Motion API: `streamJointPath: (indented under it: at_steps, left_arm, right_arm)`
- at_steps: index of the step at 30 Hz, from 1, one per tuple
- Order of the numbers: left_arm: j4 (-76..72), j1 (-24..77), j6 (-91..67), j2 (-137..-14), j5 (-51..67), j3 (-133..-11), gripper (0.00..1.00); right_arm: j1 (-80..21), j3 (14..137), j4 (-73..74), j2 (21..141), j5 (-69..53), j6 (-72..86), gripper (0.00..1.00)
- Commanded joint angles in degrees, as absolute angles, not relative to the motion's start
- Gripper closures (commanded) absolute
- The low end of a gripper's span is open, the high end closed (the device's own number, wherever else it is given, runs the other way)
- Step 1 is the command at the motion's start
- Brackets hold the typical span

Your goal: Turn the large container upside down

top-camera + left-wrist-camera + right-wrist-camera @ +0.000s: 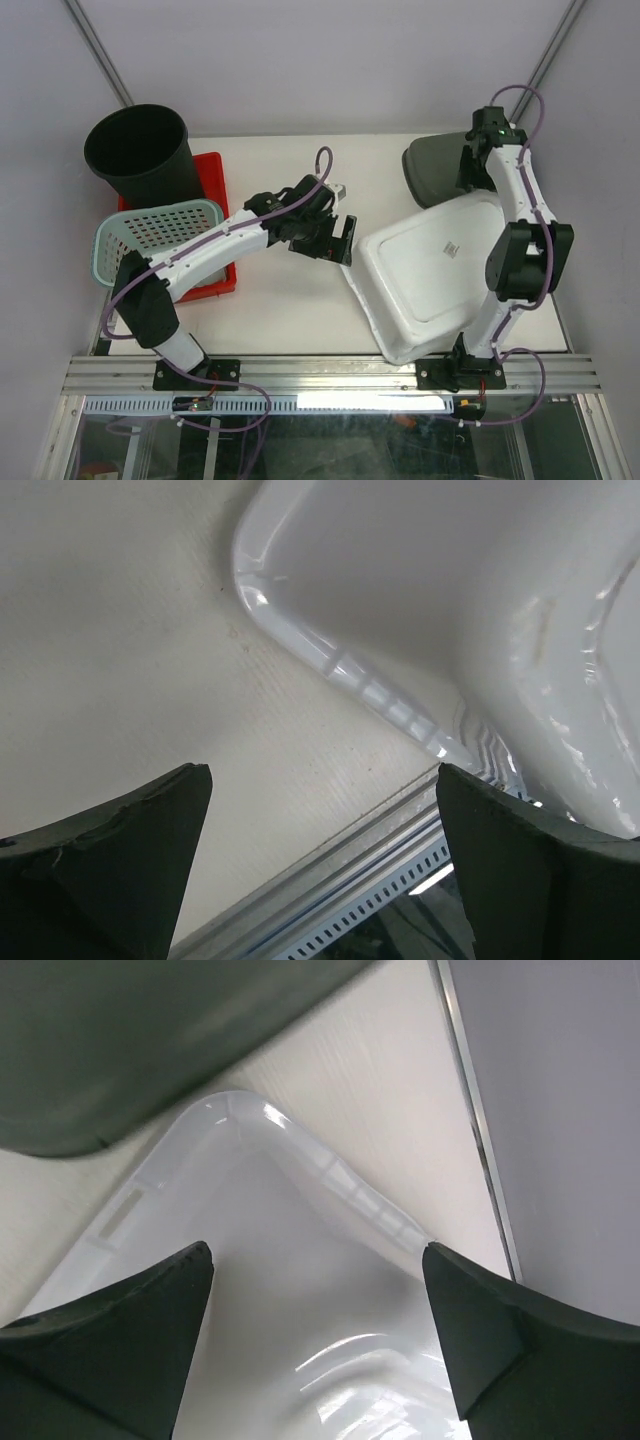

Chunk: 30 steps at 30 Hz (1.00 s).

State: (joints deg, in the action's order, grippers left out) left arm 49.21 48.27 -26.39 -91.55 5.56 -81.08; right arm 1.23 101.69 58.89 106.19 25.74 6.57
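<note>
The large container (430, 270) is a white plastic tub lying on the right half of the table, its flat labelled base facing up and its rim down. My left gripper (335, 240) hovers open just left of the tub's left corner, with nothing between its fingers. The left wrist view shows that rounded corner of the container (500, 600) beyond the open left gripper (320, 775). My right gripper (472, 168) stands open above the tub's far edge and holds nothing. Between the fingers of the right gripper (318, 1250) in the wrist view, the container (280, 1290) shows.
A dark grey tub (430, 170) lies at the back right, touching the white one; it fills the top of the right wrist view (130, 1040). At the left stand a black bucket (140, 155), a red tray (215, 230) and a teal basket (150, 235). A metal rail (330, 372) edges the front.
</note>
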Motion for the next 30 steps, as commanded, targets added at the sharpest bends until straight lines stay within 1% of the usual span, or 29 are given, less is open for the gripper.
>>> streamJointPath:
  at_steps: [1, 5, 9, 14, 17, 21, 23, 27, 30]
  left_arm:
    - [41.78, 48.02, -26.45, -94.48, 10.07, -82.41, 0.01]
    - [41.41, 48.02, -24.87, -98.89, 11.32, -87.70, 0.01]
    - [41.46, 48.00, -24.18, -102.01, 13.56, -92.27, 0.01]
    - [41.75, 48.03, -25.11, -100.20, 15.00, -89.26, 0.01]
    - [41.82, 48.01, -25.39, -99.12, 17.62, -86.85, 0.01]
    - [43.01, 48.04, -26.91, -99.55, 19.95, -85.52, 0.01]
    - [41.89, 48.10, -26.90, -100.69, 20.47, -85.73, 0.01]
    - [37.98, 48.62, -27.28, -107.30, 27.39, -92.44, 0.01]
    - [34.92, 50.26, -27.98, -113.40, 32.48, -100.51, 0.01]
  right_arm:
    - [4.26, 93.32, 59.80, 93.99, 27.34, 8.05, 0.10]
    - [5.40, 89.53, 61.46, 88.51, 30.01, 10.26, 0.10]
    - [5.98, 89.16, 61.73, 84.55, 29.38, 11.93, 0.09]
    - [6.14, 90.89, 59.74, 79.28, 21.36, 13.23, 0.09]
    - [6.09, 89.94, 57.31, 75.52, 16.74, 14.93, 0.09]
    - [6.01, 86.15, 53.54, 69.39, 12.10, 17.28, 0.09]
    - [6.00, 82.27, 50.59, 65.18, 9.96, 19.83, 0.09]
    - [6.02, 75.78, 45.99, 57.67, 4.88, 24.88, 0.09]
    - [6.05, 76.17, 46.79, 55.72, 3.35, 26.58, 0.10]
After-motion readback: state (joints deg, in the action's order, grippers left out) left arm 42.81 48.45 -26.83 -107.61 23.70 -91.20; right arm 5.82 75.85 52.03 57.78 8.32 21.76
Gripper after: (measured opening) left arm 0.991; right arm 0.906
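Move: The upside-down large container's middle lies about 18 cm back and 6 cm to the left of the right hand, whose open fingers are at its far right edge, and roughly 9 cm lower. The left hand hovers by its far left corner, with the container's middle about 22 cm to the right and level with it. The grey container lies some 9 cm ahead of and 3 cm left of the right hand, beyond the large container's far edge. At the large container's far right edge, the open right fingers sweep back about 9 cm with a slight drift right, driving that side back, then rise clear some 12 cm, still drawing back and easing left while the wrist tips the fingers up and forward some 40 degrees. The open left hand works rightwards at the far left corner, about 8 cm in all and 2 cm lower, its fingers coming over the corner. ##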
